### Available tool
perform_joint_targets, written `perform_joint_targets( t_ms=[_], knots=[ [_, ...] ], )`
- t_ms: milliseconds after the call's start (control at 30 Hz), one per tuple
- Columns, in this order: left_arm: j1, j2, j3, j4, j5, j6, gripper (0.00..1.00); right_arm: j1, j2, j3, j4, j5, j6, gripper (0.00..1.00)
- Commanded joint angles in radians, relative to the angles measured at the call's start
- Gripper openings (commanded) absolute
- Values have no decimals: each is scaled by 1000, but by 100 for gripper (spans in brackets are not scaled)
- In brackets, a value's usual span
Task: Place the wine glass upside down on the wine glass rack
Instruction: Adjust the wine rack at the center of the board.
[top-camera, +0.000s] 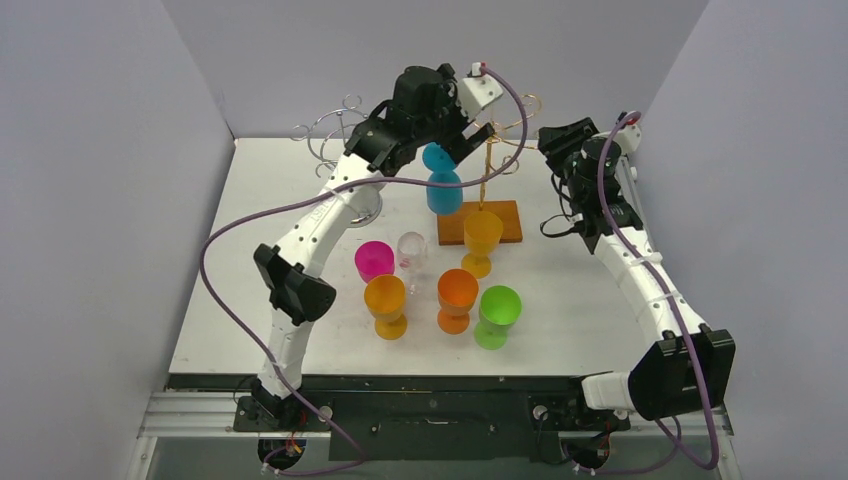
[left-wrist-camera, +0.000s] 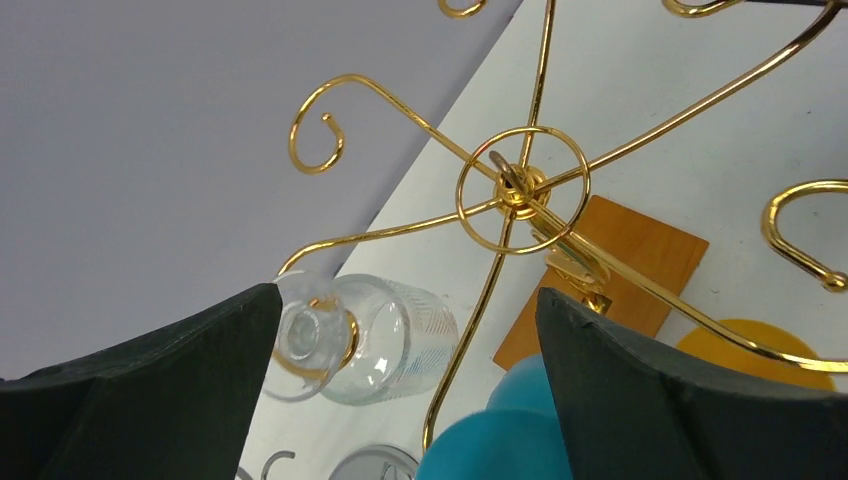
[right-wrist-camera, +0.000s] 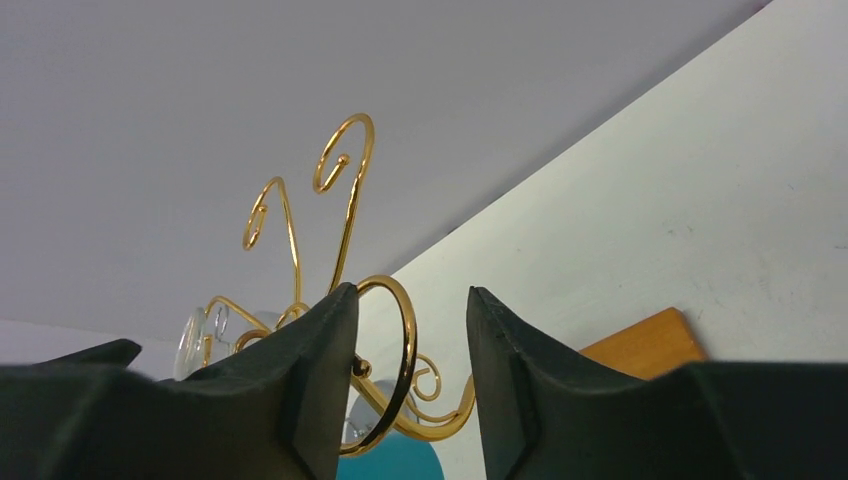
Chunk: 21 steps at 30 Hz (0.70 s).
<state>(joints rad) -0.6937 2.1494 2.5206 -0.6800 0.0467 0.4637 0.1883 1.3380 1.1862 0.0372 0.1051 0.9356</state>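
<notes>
A teal wine glass (top-camera: 443, 190) hangs upside down from an arm of the gold wire rack (top-camera: 487, 160), which stands on a wooden base (top-camera: 500, 222). My left gripper (top-camera: 462, 135) is open just above the glass's foot. In the left wrist view the teal glass (left-wrist-camera: 500, 440) sits low between the wide-apart fingers (left-wrist-camera: 180, 380), under the rack hub (left-wrist-camera: 520, 187). A clear glass (left-wrist-camera: 385, 340) also hangs upside down in a rack loop. My right gripper (top-camera: 556, 138) is open, its fingers (right-wrist-camera: 300, 380) either side of a gold loop (right-wrist-camera: 405, 350) of the rack.
Several glasses stand upright on the table in front of the rack: pink (top-camera: 374, 260), clear (top-camera: 411, 248), yellow (top-camera: 482, 240), amber (top-camera: 386, 305), orange (top-camera: 457, 298), green (top-camera: 497, 315). A silver wire rack (top-camera: 335, 135) stands at the back left. Grey walls enclose three sides.
</notes>
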Motion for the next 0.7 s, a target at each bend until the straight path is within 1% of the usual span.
perform_joint_targets(
  t_ms=[0, 33, 167, 233, 367, 500, 533, 567, 667],
  knots=[
    [17, -159, -3, 4, 69, -61, 98, -28, -62, 20, -107, -95, -53, 44],
    [20, -173, -5, -7, 79, -72, 97, -39, -73, 20, -114, -97, -53, 47],
    [32, -233, -2, -37, 122, -131, 96, -85, -115, 40, -149, -146, -68, 61],
    [48, -269, -3, -49, 143, -168, 96, -109, -134, 61, -179, -164, -85, 66],
    [119, -358, -43, -84, 188, -236, 96, -152, -165, 101, -247, -212, -114, 71],
    [247, -466, -140, -142, 193, -282, 96, -164, -224, 129, -315, -230, -163, 72],
    [279, -494, -163, -161, 193, -284, 96, -159, -239, 137, -333, -239, -177, 73],
    [311, -518, -184, -183, 198, -286, 96, -121, -253, 151, -363, -234, -203, 73],
    [413, -597, -250, -238, 221, -307, 96, 72, -290, 198, -498, -102, -327, 73]
  ],
)
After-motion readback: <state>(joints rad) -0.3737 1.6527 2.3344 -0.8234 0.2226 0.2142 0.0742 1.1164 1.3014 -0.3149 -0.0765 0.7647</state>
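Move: My left hand hovers by the gold wine rack's top; the hub is about 7 cm to the right, 3 cm ahead and slightly lower. The blue glass hangs almost under this hand, some 3 cm back, the clear glass 6 cm ahead and a little lower; the silver rack stands about 20 cm to the left and 5 cm farther out. From my right hand, around the rack's right-hand curl, the hub lies some 9 cm left and 2 cm ahead. I clear both hands off the adjusted rack. My left hand, already wide open, lifts about 14 cm while backing off and drifting left, then sweeps left towards the silver rack, nearly 20 cm in all, its left side dipping. My right fingers spread wide around the curl as I draw that hand back some 8 cm, rightwards too, then up. ##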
